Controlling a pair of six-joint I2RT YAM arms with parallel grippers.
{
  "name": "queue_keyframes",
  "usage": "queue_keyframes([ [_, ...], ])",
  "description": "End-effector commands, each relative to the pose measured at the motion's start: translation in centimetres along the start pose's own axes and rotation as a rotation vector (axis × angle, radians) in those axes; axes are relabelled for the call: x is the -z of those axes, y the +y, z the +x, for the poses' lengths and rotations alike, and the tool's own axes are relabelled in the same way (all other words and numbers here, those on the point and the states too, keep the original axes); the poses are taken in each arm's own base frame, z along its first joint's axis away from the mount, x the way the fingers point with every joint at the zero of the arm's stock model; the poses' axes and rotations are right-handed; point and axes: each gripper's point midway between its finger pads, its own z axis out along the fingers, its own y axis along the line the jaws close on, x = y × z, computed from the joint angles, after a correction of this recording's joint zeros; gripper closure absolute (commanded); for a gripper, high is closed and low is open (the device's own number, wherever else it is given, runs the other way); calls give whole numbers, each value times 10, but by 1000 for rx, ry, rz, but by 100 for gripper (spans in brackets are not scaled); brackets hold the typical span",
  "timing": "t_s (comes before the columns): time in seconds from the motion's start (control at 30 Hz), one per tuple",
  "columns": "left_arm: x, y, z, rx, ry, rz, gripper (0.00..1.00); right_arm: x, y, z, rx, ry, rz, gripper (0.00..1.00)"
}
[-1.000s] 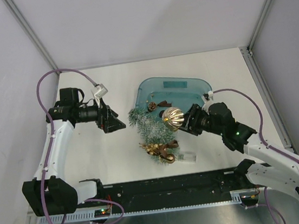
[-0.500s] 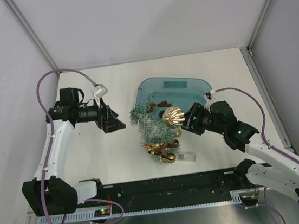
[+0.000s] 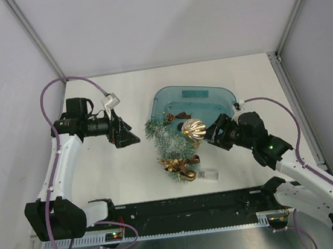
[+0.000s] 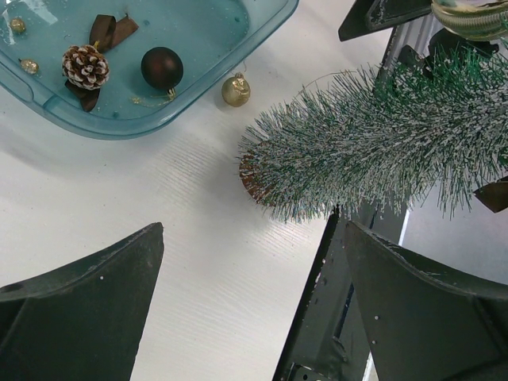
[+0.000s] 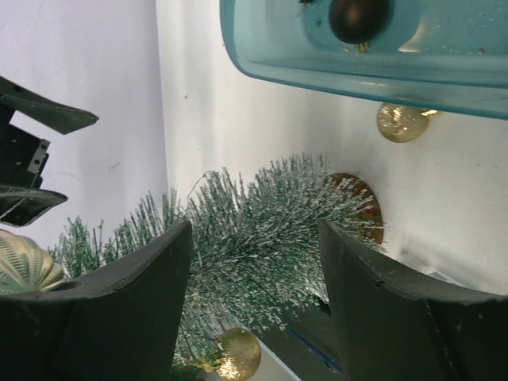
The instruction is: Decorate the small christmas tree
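The small christmas tree [image 3: 167,140] stands upright just in front of the teal tub [image 3: 215,96], its wood base [image 4: 252,179] flat on the table. A large ribbed gold ornament [image 3: 193,129] rests on its branches. My right gripper [image 3: 210,133] is open just right of that ornament and holds nothing. From the right wrist, the tree [image 5: 262,230] fills the gap between the open fingers [image 5: 151,278]. My left gripper [image 3: 130,138] hangs open and empty left of the tree [image 4: 373,143].
The tub [image 4: 198,95] holds a pine cone [image 4: 85,67] and a dark brown ball [image 4: 162,67]. A small gold ball [image 4: 236,89] lies on the table beside it. Gold and brown decorations [image 3: 177,165] cluster at the tree's near side, next to a small clear piece [image 3: 209,174].
My right gripper has opened wider and drawn back to the right, away from the ribbed gold ornament, which stays on the tree. The left arm has not moved.
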Motion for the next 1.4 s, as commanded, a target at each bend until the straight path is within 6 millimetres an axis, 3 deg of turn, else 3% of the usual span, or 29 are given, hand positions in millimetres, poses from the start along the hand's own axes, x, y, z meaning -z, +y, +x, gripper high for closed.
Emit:
queue_keyframes([
  [0.0, 3, -10, -5, -41, -23, 16, 0, 9, 6, -13, 51, -40, -1, 31],
  [0.33, 1, -6, -1, -32, -12, 10, 0, 12, -17, -40, 134, -131, 87, 30],
  [0.63, -1, 4, 9, -39, 18, -17, 0, -8, -26, -59, 193, -160, 121, 30],
  [0.77, -3, 12, 15, -29, 39, -34, 0, -34, -28, -83, 258, -189, 141, 29],
  [1.03, -7, 29, 32, -47, 86, -63, 1, -121, -51, -112, 398, -114, 205, 27],
  [1.23, -11, 58, 43, 7, 150, -128, 1, -169, -68, -114, 447, -14, 159, 27],
  [1.37, -16, 82, 42, 39, 191, -171, 1, -182, -71, -106, 398, 60, 54, 30],
])
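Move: The pinecone ornament with its brown ribbon lies in the blue bin, about 20 cm ahead of the right hand, 9 cm to its left and 18 cm below. The dark ball sits some 5 cm nearer than it, 7 cm left of the hand; the bin's middle is 19 cm ahead and 2 cm left. The striped gold ornament hangs beside the hand, 7 cm left and 1 cm ahead. From the left hand, the pinecone is roughly 17 cm ahead, 17 cm right. Draw the right gripper about 4 cm to the right, clear of the striped gold ornament, then swing it forward some 18 cm and down about 11 cm over the bin towards the pinecone ornament. Tip the fingers more steeply down by roughly 25 degrees, keeping them open. Late on, lower the empty left gripper about 7 cm, easing slightly forward and left. ##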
